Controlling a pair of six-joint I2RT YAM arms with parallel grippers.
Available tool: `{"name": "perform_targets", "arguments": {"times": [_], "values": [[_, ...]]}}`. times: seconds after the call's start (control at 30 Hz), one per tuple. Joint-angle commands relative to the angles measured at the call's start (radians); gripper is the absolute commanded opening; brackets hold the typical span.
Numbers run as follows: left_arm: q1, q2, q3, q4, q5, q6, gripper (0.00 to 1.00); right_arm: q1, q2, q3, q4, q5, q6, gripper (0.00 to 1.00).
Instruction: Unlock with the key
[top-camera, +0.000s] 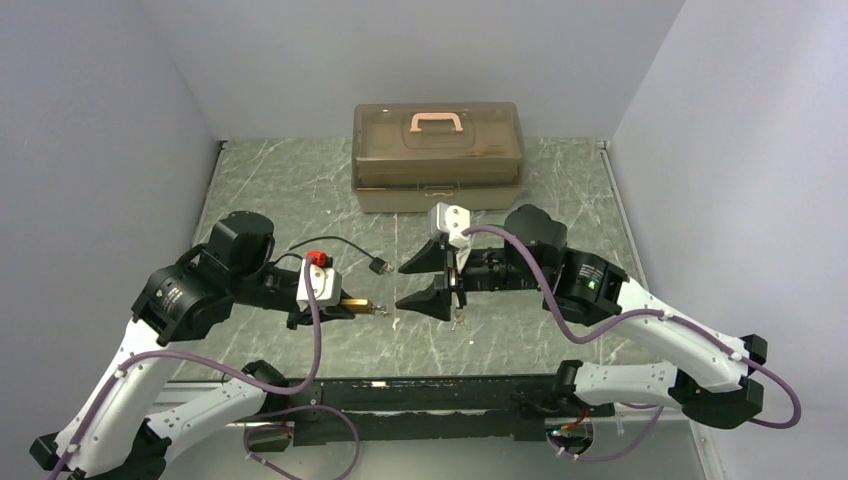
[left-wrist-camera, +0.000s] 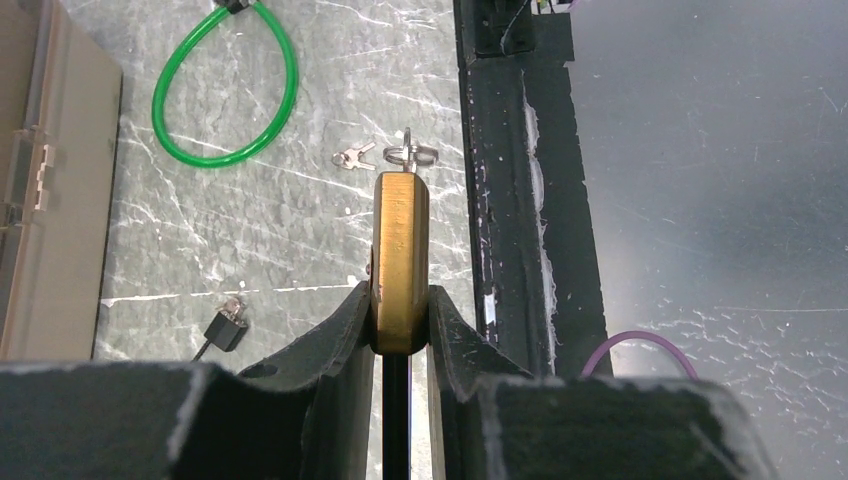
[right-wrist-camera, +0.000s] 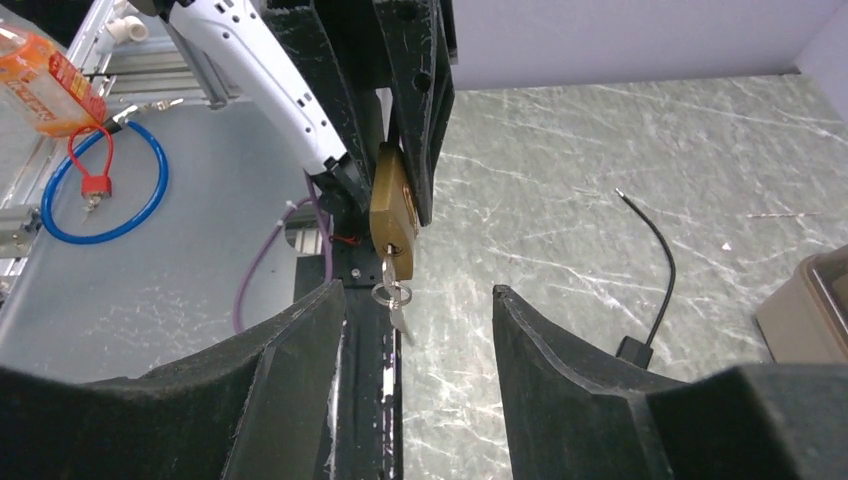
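Observation:
My left gripper (left-wrist-camera: 400, 292) is shut on a brass padlock (left-wrist-camera: 400, 240), holding it edge-on above the table's near rail; the top view shows the padlock (top-camera: 355, 304) pointing right. A key (right-wrist-camera: 389, 268) sits in the padlock's (right-wrist-camera: 392, 205) keyhole, and a ring (right-wrist-camera: 392, 295) with a second key hangs from it. My right gripper (right-wrist-camera: 418, 291) is open just in front of the key, one finger on each side, touching nothing. From above, the right gripper (top-camera: 400, 286) faces the key (top-camera: 380, 310) from the right.
A brown tool box (top-camera: 437, 155) with a pink handle stands at the back. A black cable with a plug (top-camera: 380, 266) lies mid-table. A green cable loop (left-wrist-camera: 225, 90) and a loose pair of keys (left-wrist-camera: 352, 157) lie on the table. The black rail (left-wrist-camera: 520, 200) runs along the near edge.

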Motion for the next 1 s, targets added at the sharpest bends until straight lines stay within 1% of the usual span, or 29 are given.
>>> {"name": "perform_targets", "arguments": {"times": [0.0, 0.07, 0.23, 0.47, 0.6, 0.73, 0.87, 0.93, 0.97], "values": [[-0.003, -0.018, 0.047, 0.064, 0.03, 0.012, 0.0, -0.004, 0.038, 0.017, 0.03, 0.003, 0.009, 0.59], [-0.003, -0.02, 0.045, 0.068, 0.033, 0.008, 0.0, -0.001, 0.064, 0.027, 0.025, -0.004, 0.026, 0.58], [0.0, -0.014, 0.04, 0.1, 0.053, -0.022, 0.0, -0.002, 0.095, 0.018, 0.056, -0.073, 0.063, 0.46], [-0.001, -0.015, 0.027, 0.108, 0.055, -0.023, 0.0, -0.002, 0.124, 0.02, 0.06, -0.124, 0.08, 0.35], [0.0, -0.019, 0.019, 0.114, 0.052, -0.028, 0.0, -0.003, 0.151, 0.047, 0.02, -0.153, 0.082, 0.34], [-0.001, -0.02, 0.016, 0.113, 0.053, -0.03, 0.0, -0.003, 0.136, 0.037, 0.031, -0.156, 0.083, 0.31], [-0.001, -0.017, 0.022, 0.115, 0.057, -0.035, 0.0, -0.003, 0.147, 0.05, 0.017, -0.155, 0.076, 0.19], [-0.001, -0.019, 0.02, 0.118, 0.058, -0.037, 0.0, -0.003, 0.146, 0.045, 0.027, -0.155, 0.08, 0.11], [0.0, -0.019, 0.019, 0.117, 0.057, -0.037, 0.0, -0.004, 0.147, 0.044, 0.032, -0.155, 0.082, 0.06]]}}
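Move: The key in the padlock, with its rings, lies about 4 cm to the right hand's left, 5 cm below and 1 cm back of it. The brass padlock body is roughly 4 cm farther left than the key and slightly higher. On the table far below the right hand, the black cable lock is some 25 cm ahead and 6 cm left, the loose keys about 15 cm ahead and 10 cm right. From the left hand the key is about 6 cm to the right, 3 cm lower. The right hand sinks about 5 cm and goes some 3 cm left to the key sticking out of the padlock, first edging slightly forward and then back, while its fingers tip a little downward and the wrist rolls about 10 degrees. From well apart, its fingers close to a narrow gap and pinch the key and its rings from both sides, while the left hand keeps its grip on the padlock and stays nearly in place, keyhole end to the right. ##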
